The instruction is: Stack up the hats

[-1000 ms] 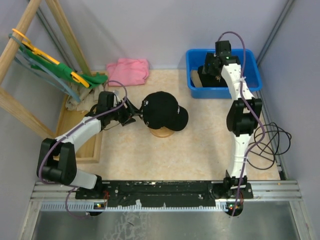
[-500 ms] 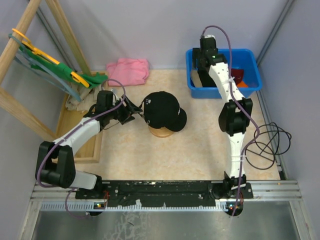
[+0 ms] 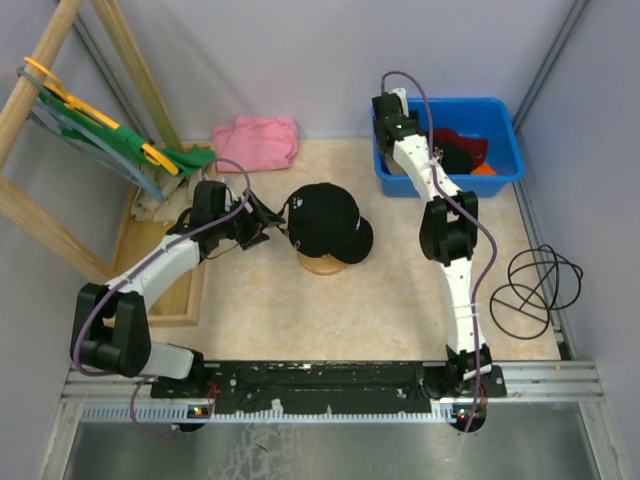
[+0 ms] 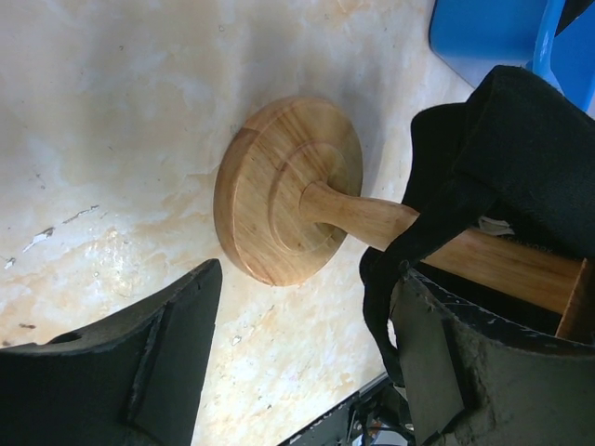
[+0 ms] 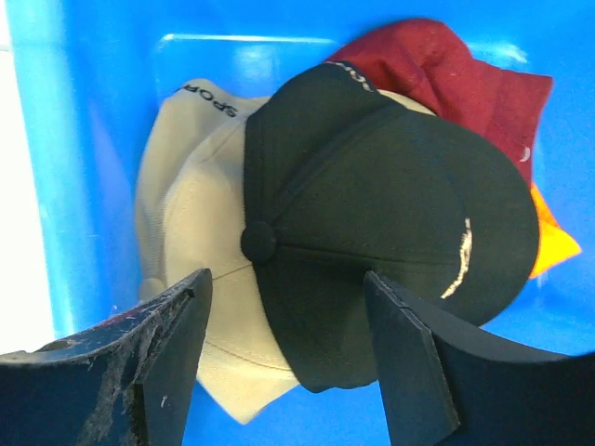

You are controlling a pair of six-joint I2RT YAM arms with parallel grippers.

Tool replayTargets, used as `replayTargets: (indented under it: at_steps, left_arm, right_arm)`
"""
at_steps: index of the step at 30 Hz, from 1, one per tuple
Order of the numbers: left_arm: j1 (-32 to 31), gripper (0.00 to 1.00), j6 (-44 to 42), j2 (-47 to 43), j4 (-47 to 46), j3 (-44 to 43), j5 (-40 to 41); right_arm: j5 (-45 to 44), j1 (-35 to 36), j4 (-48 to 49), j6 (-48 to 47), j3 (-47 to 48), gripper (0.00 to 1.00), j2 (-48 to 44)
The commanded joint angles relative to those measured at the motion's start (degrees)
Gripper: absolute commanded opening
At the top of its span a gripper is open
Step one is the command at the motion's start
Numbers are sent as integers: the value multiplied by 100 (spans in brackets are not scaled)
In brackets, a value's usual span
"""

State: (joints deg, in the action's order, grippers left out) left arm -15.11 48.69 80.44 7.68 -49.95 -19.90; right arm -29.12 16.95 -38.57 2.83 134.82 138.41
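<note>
A black baseball cap (image 3: 325, 220) sits on a wooden stand (image 4: 279, 186) in the middle of the table. My left gripper (image 3: 266, 226) is just left of it, level with the cap. It is open (image 4: 302, 279), and the cap's hanging edge (image 4: 521, 149) lies against its right finger. The blue bin (image 3: 505, 115) holds another black cap (image 5: 390, 223) on top of a tan cap (image 5: 191, 214), a dark red hat (image 5: 446, 74) and an orange hat (image 5: 553, 242). My right gripper (image 5: 288, 279) hovers open above the bin's black cap, holding nothing.
A pink folded cloth (image 3: 256, 141) lies at the back. A green garment on a yellow hanger (image 3: 120, 135) hangs on the wooden rack at left, above a wooden tray (image 3: 165, 290). A black cable coil (image 3: 535, 285) lies at right.
The right arm has swung left toward the bin's back left corner, uncovering the hats inside. The left gripper stays beside the cap on the stand, its jaws slightly wider.
</note>
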Motion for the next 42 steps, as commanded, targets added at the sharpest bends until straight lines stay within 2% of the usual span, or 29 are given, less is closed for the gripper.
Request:
replayTargets:
  at_steps: [1, 8, 17, 19, 25, 27, 34, 42]
  left_arm:
    - [35, 78, 119, -266, -51, -250, -72]
    - [43, 79, 123, -428, 93, -496, -51]
    - [99, 79, 166, -662, 462, -517, 165]
    - [122, 79, 203, -732, 505, -496, 253]
    - [170, 80, 329, -916, 588, -425, 666]
    - [204, 80, 334, -942, 577, -454, 727]
    - [246, 80, 197, -742, 774, -949, 709]
    - [246, 78, -49, -669, 925, -1552, 394]
  right_arm:
    - [-863, -9, 258, -154, 230, 65, 42]
    - [-1246, -36, 439, -302, 273, 54, 207]
    - [-1630, -167, 504, -438, 226, 52, 380]
    - [-1797, -243, 531, -473, 199, 42, 377]
    - [-2030, -462, 1131, -770, -396, 0, -70]
    - [-2024, -511, 1400, -882, -624, 0, -328]
    - [-1806, -584, 1402, -918, -803, 0, -1041]
    - [-1026, -643, 1065, -691, -916, 0, -2070]
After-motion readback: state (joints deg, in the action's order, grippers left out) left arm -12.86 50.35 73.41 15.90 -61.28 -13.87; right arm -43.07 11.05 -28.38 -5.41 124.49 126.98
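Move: The black cap in the box is the right gripper's target: its middle is about 5 cm right, 1 cm ahead and 3 cm below. The beige hat lies some 3 cm left of the gripper, level front to back; the red hat is 10 cm right and 4 cm ahead, and the orange piece 13 cm right and level. From the left gripper, the black cap on the stand is roughly 12 cm right, 1 cm ahead and 4 cm higher. Slide the right gripper about 9 cm right across the black cap in the box, turning it some 15 degrees clockwise and dropping its left side while the fingers shut and pinch the cloth near the top button; then lift it roughly 9 cm, drifting slightly back. Meanwhile raise the open left gripper about 10 cm, easing left and forward, clear of the strap of the cap on the stand. ##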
